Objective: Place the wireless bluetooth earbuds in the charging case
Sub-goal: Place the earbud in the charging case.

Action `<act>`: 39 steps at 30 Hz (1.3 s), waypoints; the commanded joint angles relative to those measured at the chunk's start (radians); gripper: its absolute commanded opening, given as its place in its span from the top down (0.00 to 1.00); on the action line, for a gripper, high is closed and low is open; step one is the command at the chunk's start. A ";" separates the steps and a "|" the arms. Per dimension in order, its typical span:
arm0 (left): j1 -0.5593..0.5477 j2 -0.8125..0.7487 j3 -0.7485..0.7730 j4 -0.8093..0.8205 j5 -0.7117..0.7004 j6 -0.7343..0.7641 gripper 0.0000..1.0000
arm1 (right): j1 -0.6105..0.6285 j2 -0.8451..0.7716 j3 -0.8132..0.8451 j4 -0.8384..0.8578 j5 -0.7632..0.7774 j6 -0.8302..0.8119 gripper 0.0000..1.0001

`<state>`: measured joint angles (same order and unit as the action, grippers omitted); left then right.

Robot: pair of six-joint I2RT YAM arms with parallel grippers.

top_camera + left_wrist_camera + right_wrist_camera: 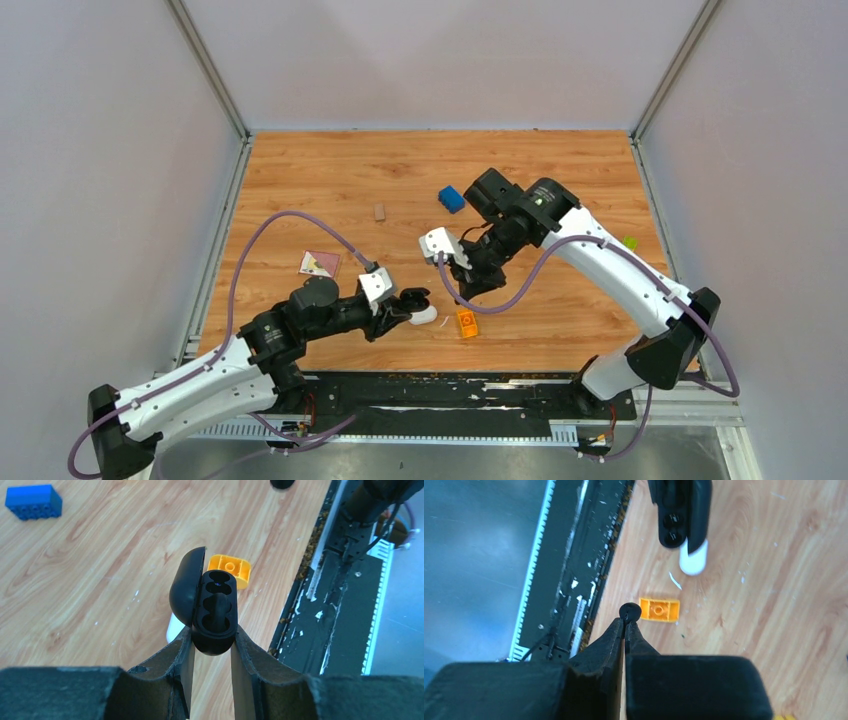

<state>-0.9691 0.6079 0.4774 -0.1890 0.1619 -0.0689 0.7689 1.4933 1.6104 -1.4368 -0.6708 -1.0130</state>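
My left gripper (212, 635) is shut on the lower end of the charging case (215, 607). In the wrist views the case looks black. Its lid (186, 587) is swung open to the left and both sockets are empty. A white rounded piece (174, 628) shows just under the case; whether it belongs to the case I cannot tell. From above, the left gripper (412, 302) has this white piece (425, 315) at its tip. My right gripper (625, 622) is shut on one tiny black earbud (630, 612), held above the table to the right of the case (674, 515). In the top view the right gripper (470, 283) hovers over the orange block.
An orange block (466, 322) lies on the wood just right of the case. Farther back are a blue brick (451, 198), a small brown block (380, 211) and a pink card (320, 263). The black base rail (450, 390) runs along the near edge.
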 commanded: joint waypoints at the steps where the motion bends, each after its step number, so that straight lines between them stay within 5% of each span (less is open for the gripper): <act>1: -0.005 0.008 -0.001 0.128 0.128 0.043 1.00 | 0.084 -0.007 0.033 0.071 -0.104 0.110 1.00; 17: -0.004 -0.004 -0.026 0.184 0.255 0.047 1.00 | 0.167 0.044 0.068 0.105 -0.096 0.133 1.00; 39: -0.004 -0.048 -0.036 0.212 0.207 0.023 1.00 | 0.167 0.067 0.069 0.206 -0.027 0.255 1.00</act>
<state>-0.9691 0.5823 0.4458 -0.0273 0.3824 -0.0441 0.9291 1.5562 1.6447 -1.2819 -0.7166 -0.8017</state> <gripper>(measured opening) 0.362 0.022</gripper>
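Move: The right hand already holds the black earbud; the open black charging case, held by the left hand, lies about 8 cm to its left, 1 cm ahead and 4 cm lower. On the table some 20 cm below the right hand, the white case is about 7 cm left and 2 cm ahead, and the orange brick 3 cm right and level. From the left hand, the earbud is about 11 cm right, level ahead and 5 cm higher. Right brings the earbud about 6 cm left and back to the case; left draws that back and up. ##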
